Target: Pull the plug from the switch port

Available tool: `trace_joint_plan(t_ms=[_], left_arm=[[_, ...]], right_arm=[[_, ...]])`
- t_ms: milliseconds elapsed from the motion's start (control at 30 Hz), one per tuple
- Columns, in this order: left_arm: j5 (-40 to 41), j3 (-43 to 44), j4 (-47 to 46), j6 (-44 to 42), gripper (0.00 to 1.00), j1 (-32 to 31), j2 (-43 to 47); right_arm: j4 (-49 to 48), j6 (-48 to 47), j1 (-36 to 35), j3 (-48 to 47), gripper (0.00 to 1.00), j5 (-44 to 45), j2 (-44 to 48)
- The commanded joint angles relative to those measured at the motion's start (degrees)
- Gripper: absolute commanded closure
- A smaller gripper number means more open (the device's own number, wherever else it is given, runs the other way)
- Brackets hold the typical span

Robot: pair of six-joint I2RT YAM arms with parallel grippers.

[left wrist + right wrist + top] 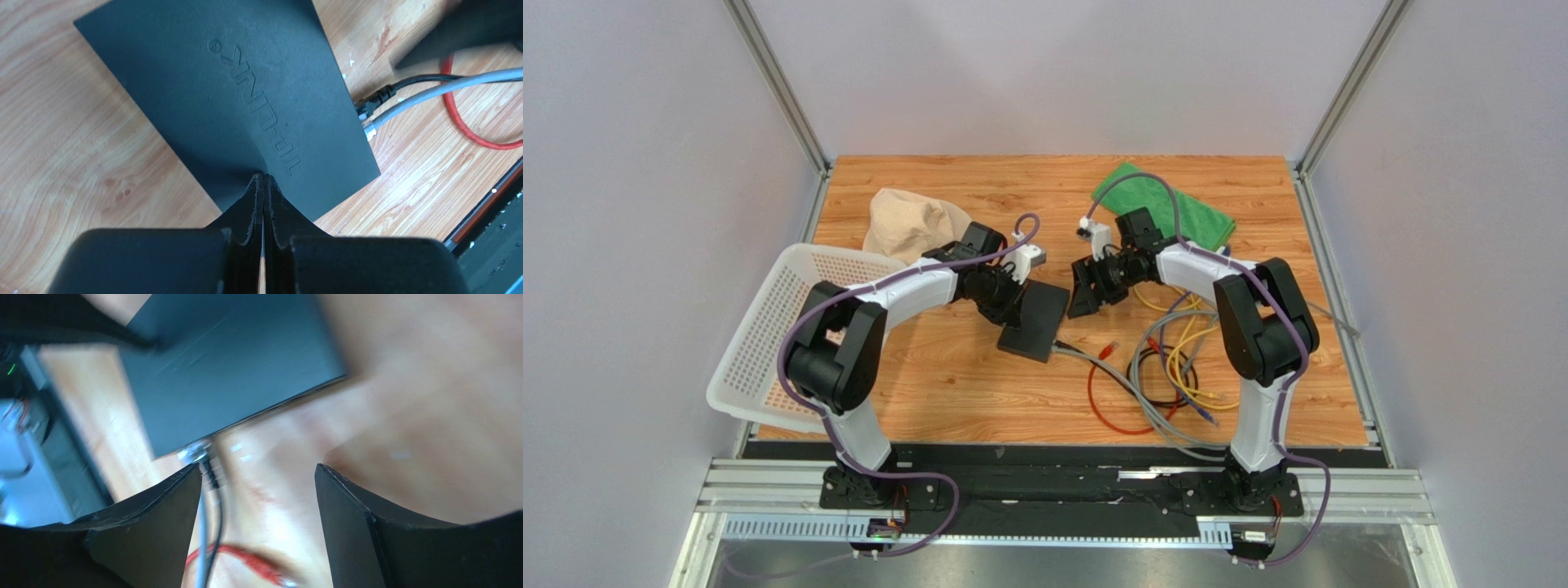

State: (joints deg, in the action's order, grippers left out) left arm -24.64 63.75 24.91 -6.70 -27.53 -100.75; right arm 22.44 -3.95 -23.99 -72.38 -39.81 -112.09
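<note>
The switch [1036, 321] is a flat black box lying mid-table; its embossed top [233, 86] fills the left wrist view. My left gripper [264, 177] is shut with nothing between its fingers, and its tips rest on the switch's top near one edge. A black cable's plug [368, 105] and a grey cable's clear plug [370, 127] sit in ports on the switch's side. My right gripper [258, 471] is open just right of the switch, above bare wood. Those plugs [202, 456] lie by its left fingertip. The right wrist view is blurred.
A red cable [1112, 392] lies loose with its plug end [294, 572] on the wood. Yellow and grey cables [1192, 355] tangle at the right. A white basket [768, 331] overhangs the left edge. A beige cloth [909, 221] and a green cloth [1167, 208] lie at the back.
</note>
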Motion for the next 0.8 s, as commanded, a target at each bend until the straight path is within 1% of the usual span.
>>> trace_joint_plan(t_ms=[0,33,200,233,367,567,767], left_arm=[[-0.75,2.0,3.22,-1.3,1.0,0.28,-2.43],[-0.58,2.0,3.31,-1.3,1.0,0.28,-2.43],[1.18,2.09,4.27,-1.56,1.0,0.11,-3.31],[1.18,1.82,4.27,-1.65,1.0,0.11,-3.14],[1.44,1.56,4.1,-1.65,1.0,0.02,-2.87],[1.53,1.73,4.19,-1.83,1.0,-0.07,-2.96],[1.44,1.73,4.19,-1.74,1.0,-0.16,-2.96]], right_arm=[[5.39,-3.7,-2.99,-2.14,0.3,-12.2,-1.0],[6.47,-3.96,-3.17,-3.02,0.33,-12.74,-2.15],[7.18,-3.61,-3.7,-5.58,0.37,-12.92,-5.41],[7.53,-3.79,-3.7,-6.01,0.4,-13.1,-6.46],[13.06,-5.55,-3.61,-10.41,0.47,-14.15,-10.76],[14.83,-6.6,-3.61,-11.73,0.5,-14.85,-12.97],[22.46,-11.77,-3.17,-15.24,0.54,-17.31,-16.4]])
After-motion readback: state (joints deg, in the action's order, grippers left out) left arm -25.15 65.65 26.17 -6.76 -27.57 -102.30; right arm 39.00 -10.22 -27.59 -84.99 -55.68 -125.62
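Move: The black and grey plugs, side by side in the switch's right edge, lie roughly 5 cm back and 4 cm to the left of the right hand, about 2 cm below it. The switch's middle is some 8 cm to that hand's left and 2 cm back; the loose red plug lies 6 cm back and 4 cm to its right, both a little below. From the left hand the two plugs are about 4 cm back and 7 cm to the right, with the switch's middle 3 cm to its right. The left hand keeps its closed fingertips on the switch's top near the left edge, holding still. The open right hand swings back and left, about 6 cm in all, to the port edge, then sinks a centimetre to bring a finger to each side of the black and grey plugs. Meanwhile its wrist turns some 20 degrees, partly counter-clockwise, and the fingers narrow from wide to about half open, without pinching yet. ##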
